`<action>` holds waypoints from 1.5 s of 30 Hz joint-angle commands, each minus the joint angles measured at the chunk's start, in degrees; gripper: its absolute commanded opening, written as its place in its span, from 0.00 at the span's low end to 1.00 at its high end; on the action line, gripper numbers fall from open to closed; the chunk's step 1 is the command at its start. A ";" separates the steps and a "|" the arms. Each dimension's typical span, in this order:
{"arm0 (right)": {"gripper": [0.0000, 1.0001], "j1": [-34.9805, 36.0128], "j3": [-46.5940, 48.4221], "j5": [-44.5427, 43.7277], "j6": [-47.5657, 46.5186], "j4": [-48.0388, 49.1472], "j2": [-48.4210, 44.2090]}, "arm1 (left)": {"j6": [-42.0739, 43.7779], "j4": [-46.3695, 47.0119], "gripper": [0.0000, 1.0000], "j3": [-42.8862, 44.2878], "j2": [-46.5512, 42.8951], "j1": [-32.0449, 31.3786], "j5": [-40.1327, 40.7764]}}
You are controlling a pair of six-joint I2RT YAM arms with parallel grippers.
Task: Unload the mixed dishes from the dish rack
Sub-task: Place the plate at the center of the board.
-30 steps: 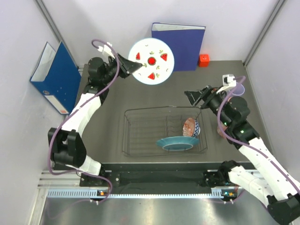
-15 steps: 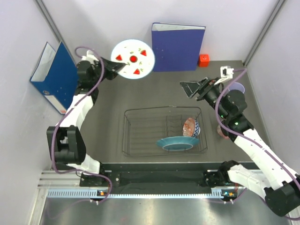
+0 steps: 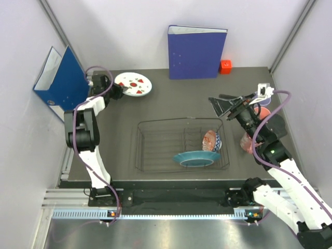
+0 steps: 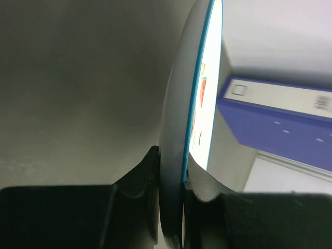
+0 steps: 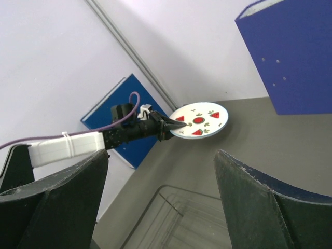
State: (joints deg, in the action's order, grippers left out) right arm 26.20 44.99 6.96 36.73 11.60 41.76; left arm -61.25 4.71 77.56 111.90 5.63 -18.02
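My left gripper (image 3: 122,88) is shut on the rim of the white plate with red watermelon marks (image 3: 136,84), low over the table's far left corner. In the left wrist view the plate (image 4: 176,119) stands edge-on, pinched between both fingers (image 4: 150,171). The right wrist view shows the same plate (image 5: 199,122) slightly tilted. I cannot tell whether it touches the table. The dish rack (image 3: 155,148) sits mid-table with a teal plate (image 3: 196,158) and a small patterned bowl (image 3: 211,140) in its right end. My right gripper (image 3: 222,104) hangs open and empty above the rack's far right corner.
One blue binder (image 3: 196,52) stands at the back, another (image 3: 62,85) leans at the far left beside the plate. A small red cube (image 3: 224,66) sits at the back right. A pink cup (image 3: 247,143) shows partly behind my right arm, right of the rack.
My left arm has swung left and down, carrying the watermelon plate from high over the back of the table to low at the far left. The right gripper has shifted slightly right.
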 commanded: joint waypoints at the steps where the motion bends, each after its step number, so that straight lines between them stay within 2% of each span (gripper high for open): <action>1: 0.82 0.44 -1.66 -0.20 -0.70 -0.43 -0.71 | 0.52 5.67 0.00 8.12 3.04 0.08 -0.70; 5: 0.82 0.52 -3.24 0.16 0.01 -0.43 -1.24 | 1.84 1.71 0.00 15.23 8.33 0.17 -0.26; 12: 0.82 0.52 -4.30 0.07 0.09 -0.52 -1.59 | 4.82 -4.44 0.00 21.48 13.87 0.08 1.93; 16: 0.82 0.61 -4.47 0.16 -0.08 -0.78 -1.24 | 6.50 -11.20 0.00 26.58 18.43 0.17 2.90; 20: 0.82 0.52 -4.65 -0.11 -0.61 -1.49 -1.33 | 7.20 -14.46 0.01 27.56 20.55 0.17 3.17; 22: 0.82 0.52 -4.65 -0.46 -0.87 -1.75 -1.15 | 6.85 -14.90 0.12 26.34 20.47 0.17 2.82; 23: 0.82 0.61 -4.65 -0.54 -0.87 -1.75 -1.07 | 6.68 -14.73 0.21 25.63 20.21 0.17 2.82; 26: 0.82 0.52 -4.83 -0.55 -1.13 -1.66 -0.54 | 6.67 -13.41 0.34 22.55 18.98 0.17 2.03; 35: 0.81 0.61 -6.14 -0.98 -0.87 -2.01 -1.76 | 8.00 -16.13 0.50 20.35 17.92 0.26 2.82; 36: 0.82 0.52 -6.23 -1.07 -0.87 -2.10 -1.94 | 7.91 -16.31 0.59 19.92 17.48 0.26 2.73; 37: 0.82 0.61 -6.41 -1.16 -0.78 -2.28 -2.12 | 7.90 -16.66 0.79 19.74 17.22 0.26 3.34; 38: 0.81 0.52 -6.50 -1.42 -0.87 -2.45 -2.29 | 7.99 -18.06 0.80 19.56 16.87 0.26 3.69; 39: 0.81 0.52 -6.50 -1.60 -0.87 -2.54 -2.47 | 7.82 -18.42 0.99 18.95 15.91 0.26 3.96; 45: 0.81 0.52 -7.02 -1.51 -0.78 -1.93 -2.38 | 8.96 -23.60 0.99 17.89 12.74 0.43 4.31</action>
State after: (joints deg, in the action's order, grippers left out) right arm 26.20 38.22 5.87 36.47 7.42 40.07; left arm -54.19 -12.23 97.10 128.60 5.61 -15.11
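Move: The left hand already grips the plate by its near-left rim; the plate's middle lies about 8 cm ahead, 6 cm right and 4 cm below. Its resting spot on the board is some 11 cm ahead, 7 cm right and 11 cm down. The blue binder stands roughly level, 29 cm left; the dish rack is about 28 cm back and 35 cm right. From the right hand the spot is some 38 cm ahead, 42 cm left and 36 cm below. The left fingers let go of the plate's rim, opening from nearly shut to wide. Before that the hand carries the plate down and forward, about 7 cm out, onto the far-left board; then it sinks farther while easing back, fingertips tipping about 10 degrees more downward, and comes up slightly as the fingers spread. The empty, open right hand sinks some 7 cm. ##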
